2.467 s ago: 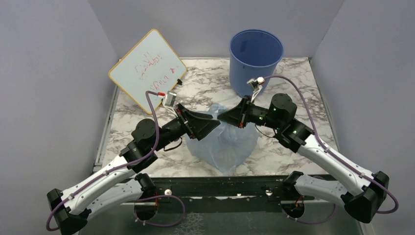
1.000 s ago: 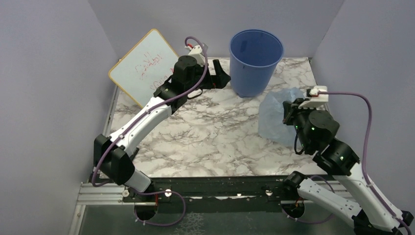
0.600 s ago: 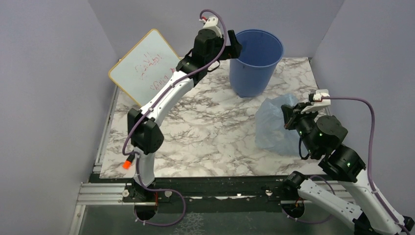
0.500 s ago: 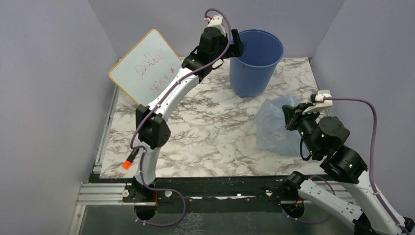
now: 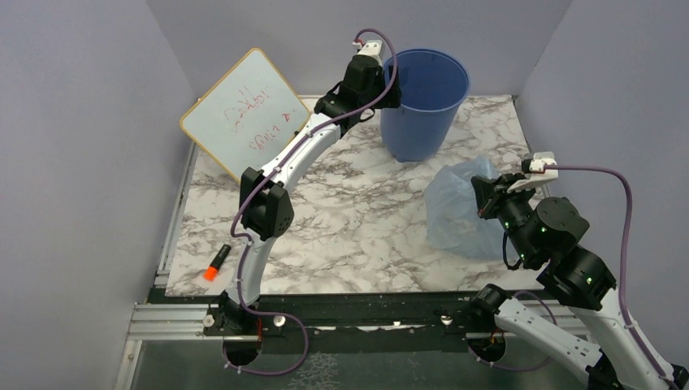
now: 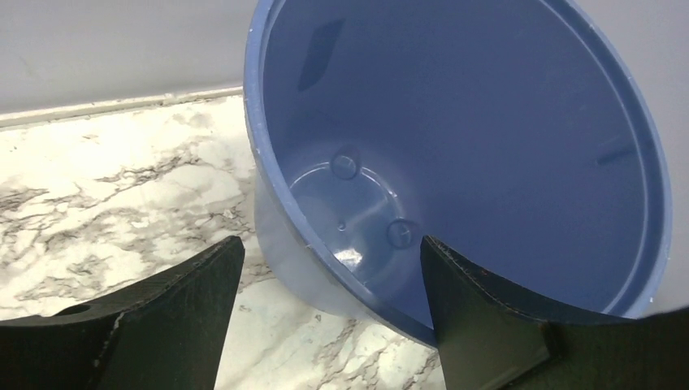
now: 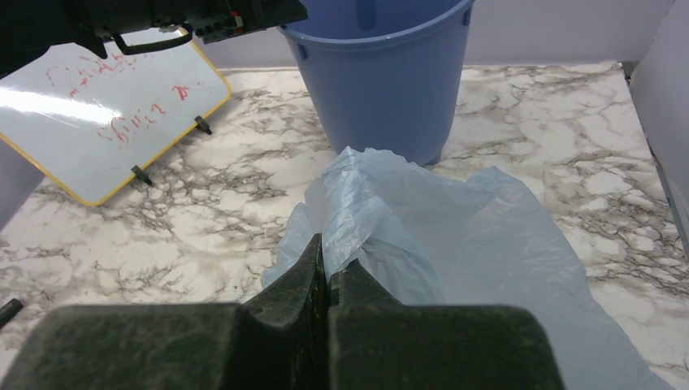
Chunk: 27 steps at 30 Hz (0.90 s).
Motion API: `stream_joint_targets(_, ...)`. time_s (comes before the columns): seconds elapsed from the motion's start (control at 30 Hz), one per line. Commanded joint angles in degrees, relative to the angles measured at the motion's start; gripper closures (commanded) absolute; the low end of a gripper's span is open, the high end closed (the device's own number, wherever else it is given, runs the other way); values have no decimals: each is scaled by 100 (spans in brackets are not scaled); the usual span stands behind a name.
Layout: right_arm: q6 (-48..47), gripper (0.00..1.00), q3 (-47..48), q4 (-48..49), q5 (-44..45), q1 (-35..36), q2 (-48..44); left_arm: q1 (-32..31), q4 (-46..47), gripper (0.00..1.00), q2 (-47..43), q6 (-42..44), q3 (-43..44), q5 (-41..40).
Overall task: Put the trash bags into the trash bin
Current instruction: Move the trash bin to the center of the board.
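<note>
The trash bin (image 5: 426, 89) is a round blue bucket standing upright at the back of the marble table. My left gripper (image 5: 388, 80) is at its left rim. In the left wrist view the left gripper (image 6: 331, 244) is open, and the rim of the empty bin (image 6: 487, 146) runs between its two black fingers. The trash bag (image 5: 453, 215), thin crinkly light blue, lies on the table's right side, in front of the bin. My right gripper (image 5: 481, 195) is shut on a bunched fold of the bag (image 7: 455, 236), pinched at the tips of the right gripper (image 7: 326, 244).
A white board with red writing (image 5: 244, 110) leans at the back left; it also shows in the right wrist view as the white board (image 7: 106, 114). An orange marker (image 5: 217, 262) lies near the table's front left edge. Grey walls close in both sides and the back.
The left gripper let go of the bag, swung to the back and came down to the bin's rim, its jaws narrowing slightly. The right gripper drew the bag from the middle to the right.
</note>
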Motion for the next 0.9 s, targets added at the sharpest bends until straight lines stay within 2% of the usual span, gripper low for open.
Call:
stream_joint_targets(0.0, 6, 97, 227, -121, -147, 14, 95, 20, -739, 26, 245, 644, 120, -175)
stream_joint_targets(0.27, 39, 96, 265, -129, -221, 14, 143, 22, -875, 42, -64, 797, -358, -625)
stream_joint_targets(0.33, 53, 96, 276, -134, -195, 15, 119, 22, -883, 52, -160, 787, -477, -738)
stream_joint_targets(0.57, 77, 96, 249, -51, -128, 14, 38, 66, -893, 100, -660, 738, -1099, -1339)
stream_joint_targets(0.73, 71, 96, 245, -28, -158, 14, 43, 268, -852, 100, -1305, 524, -1921, -1169)
stream_joint_targets(0.87, 78, 96, 249, -37, -134, 14, 76, 348, -785, 100, -2187, 403, -2882, -905)
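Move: The trash bin's near-left rim is already between the left hand's open fingers, or just under them; the bin's middle lies about 4 cm ahead, 9 cm right and 15 cm below. The whiteboard sits roughly 7 cm ahead and 40 cm left of the left hand, 18 cm lower, and the trash bag about 25 cm back, 18 cm right, 14 cm lower. From the right hand the bin's middle is some 36 cm ahead, 5 cm left, 22 cm below. The left hand's fingers close and pinch the bin's left rim, one finger inside and one outside, as the hand sinks about 4 cm and slides left. With the rim gripped, it draws the bin back and farther left, rising a little, for some 7 cm left and 3 cm back in all, while the wrist rolls and swings about 10 degrees counter-clockwise. The right hand keeps holding the bag nearly still. ##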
